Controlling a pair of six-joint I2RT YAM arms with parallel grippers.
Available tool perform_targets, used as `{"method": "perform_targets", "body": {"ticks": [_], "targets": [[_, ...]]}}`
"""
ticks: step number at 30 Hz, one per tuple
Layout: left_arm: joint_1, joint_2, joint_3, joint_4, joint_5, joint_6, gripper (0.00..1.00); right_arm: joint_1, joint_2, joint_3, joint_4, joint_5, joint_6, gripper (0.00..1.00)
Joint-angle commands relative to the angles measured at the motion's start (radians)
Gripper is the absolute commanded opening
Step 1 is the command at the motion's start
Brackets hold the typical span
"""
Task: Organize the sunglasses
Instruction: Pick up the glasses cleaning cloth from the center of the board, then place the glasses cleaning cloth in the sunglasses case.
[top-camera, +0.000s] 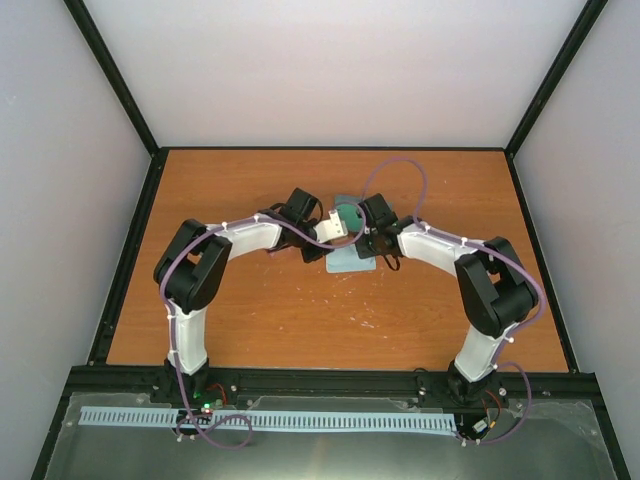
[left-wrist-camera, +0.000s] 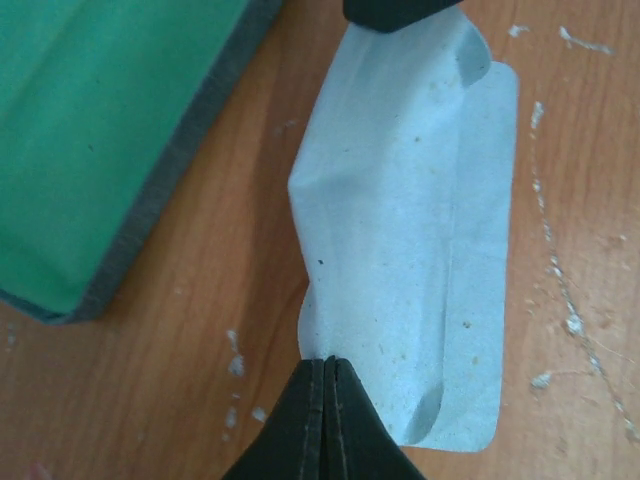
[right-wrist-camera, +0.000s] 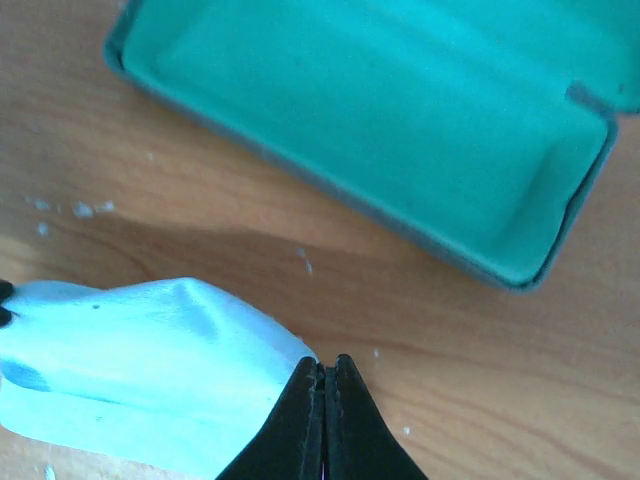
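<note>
The sunglasses show only partly, on the table by my left gripper. A pale blue cloth (left-wrist-camera: 410, 220) lies partly folded on the wooden table, next to the open oblong case (left-wrist-camera: 90, 130) with its green lining. My left gripper (left-wrist-camera: 326, 362) is shut on one edge of the cloth. My right gripper (right-wrist-camera: 324, 365) is shut on the opposite corner of the cloth (right-wrist-camera: 150, 370), and its fingertip shows at the top of the left wrist view. In the top view both grippers, left (top-camera: 332, 246) and right (top-camera: 368, 246), meet over the cloth (top-camera: 352, 264) at the table's middle. The case (right-wrist-camera: 380, 120) holds nothing that I can see.
The case (top-camera: 347, 217) lies just behind the cloth, partly hidden by the wrists in the top view. The wooden table (top-camera: 300, 320) has white flecks on it. Black frame rails edge the table, with grey walls beyond.
</note>
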Motion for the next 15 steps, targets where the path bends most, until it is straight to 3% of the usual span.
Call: {"method": "perform_targets", "body": {"ticks": [1, 15], "targets": [[0.018, 0.042, 0.072, 0.010, -0.008, 0.017, 0.00, -0.013, 0.045, 0.062, 0.030, 0.020, -0.003, 0.03], [0.084, 0.180, 0.295, -0.027, 0.027, 0.058, 0.01, -0.066, 0.146, 0.208, 0.011, 0.014, -0.034, 0.03]]}}
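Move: The glasses cleaning cloth is already held by its far edge, stretched between both hands and trailing back, its middle about 3 cm behind them: 5 cm right of the left hand, 5 cm left of the right. The open green case, where it is being taken, has its middle some 11 cm ahead of both hands, 8 cm right of the left hand and 2 cm left of the right. The pink sunglasses lie about 12 cm left of the left hand, 1 cm ahead. The cloth, kept pinched by its far edge in both shut grippers, is carried almost level and straight forward towards the open case until that edge comes to the case's near rim. The left hand goes about 6 cm and the right about 5 cm, side by side a few centimetres above the board, with scarcely any wrist turn. ##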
